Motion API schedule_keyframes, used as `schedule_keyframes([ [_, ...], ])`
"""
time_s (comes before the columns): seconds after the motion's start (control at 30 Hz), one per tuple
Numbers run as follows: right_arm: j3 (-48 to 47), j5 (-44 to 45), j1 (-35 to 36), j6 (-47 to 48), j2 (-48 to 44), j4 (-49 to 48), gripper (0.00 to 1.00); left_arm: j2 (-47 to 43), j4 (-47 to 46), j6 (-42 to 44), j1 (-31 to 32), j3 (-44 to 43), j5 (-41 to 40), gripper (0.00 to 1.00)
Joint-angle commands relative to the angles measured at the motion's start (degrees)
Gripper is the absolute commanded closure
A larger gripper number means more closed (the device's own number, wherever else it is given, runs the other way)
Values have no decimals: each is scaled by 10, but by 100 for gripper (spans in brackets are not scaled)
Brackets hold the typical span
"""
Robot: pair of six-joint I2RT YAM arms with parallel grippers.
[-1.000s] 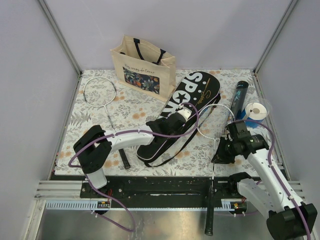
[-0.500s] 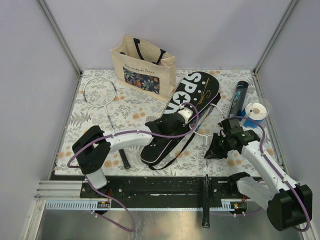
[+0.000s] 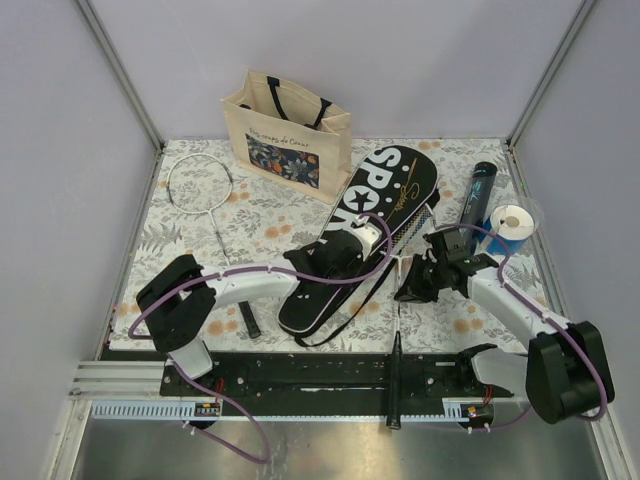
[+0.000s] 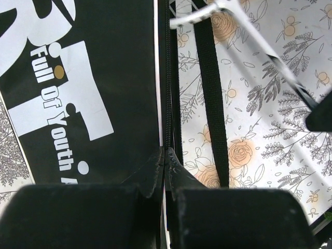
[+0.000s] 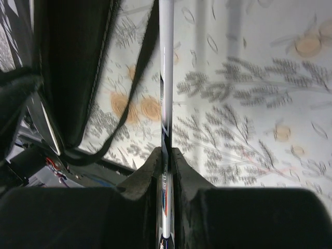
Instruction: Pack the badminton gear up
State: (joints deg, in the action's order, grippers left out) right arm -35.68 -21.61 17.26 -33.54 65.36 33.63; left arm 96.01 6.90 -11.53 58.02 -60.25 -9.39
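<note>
The black racket cover (image 3: 385, 185) lettered "SPORT" lies slanted mid-table. My left gripper (image 3: 362, 243) is shut on its zipper edge (image 4: 167, 104), jaws pressed together on the rim. My right gripper (image 3: 405, 290) is shut on the thin shaft (image 5: 166, 78) of a racket. That racket's head (image 3: 422, 222) lies at the cover's right side, and its black handle (image 3: 394, 385) hangs over the near edge. A second racket (image 3: 200, 185) rests at the far left, handle (image 3: 247, 318) toward me. The long black tube (image 3: 478, 195) lies at the right.
A beige floral tote bag (image 3: 290, 135) stands behind the cover. A blue-and-white roll (image 3: 510, 225) sits beside the tube. The cover's black strap (image 4: 212, 104) trails over the floral tablecloth (image 3: 270, 225). Grey walls close three sides.
My right gripper has carried the racket leftward, bringing its head against the cover and its handle further left. The cover's near end has stayed nearly in place, as has my left gripper.
</note>
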Motion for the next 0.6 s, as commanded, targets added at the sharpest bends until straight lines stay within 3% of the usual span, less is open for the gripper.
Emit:
schedule_keyframes([
  [0.0,-3,-5,13,-28,40,-161,100,-42,-45,2,0,14,26,100],
  [0.27,-10,-26,26,-86,133,-364,100,-51,-38,-21,-1,27,25,99],
  [0.43,0,-22,31,-101,143,-399,100,-50,-20,-29,1,46,-27,74],
  [0.57,0,-33,31,-104,154,-404,100,-50,-14,-31,12,61,-59,66],
])
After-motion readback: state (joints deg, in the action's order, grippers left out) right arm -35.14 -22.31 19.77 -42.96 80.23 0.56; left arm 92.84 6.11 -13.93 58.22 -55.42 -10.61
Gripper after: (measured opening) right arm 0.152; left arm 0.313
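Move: The right hand grips the racket by the shaft, its head already partly under the bag's cover; the bag mouth is about 15 cm ahead of this hand, 2 cm left and 3 cm lower. The bag's black strap runs some 10 cm left and 5 cm back, 6 cm below; the black tube lies about 28 cm ahead and 22 cm right, 3 cm lower. The left hand's shut fingers are at the cover edge, with the mouth 9 cm ahead, 8 cm right and 3 cm down. Still pinching the racket shaft, the right hand pushes the head farther under the bag's cover, travelling about 9 cm forward and 5 cm left, fingers tilting up and forward by some 10 degrees. The left hand draws back only a centimetre, then opens its fingers partway and lets go of the cover edge, shifting slightly left and dipping. ##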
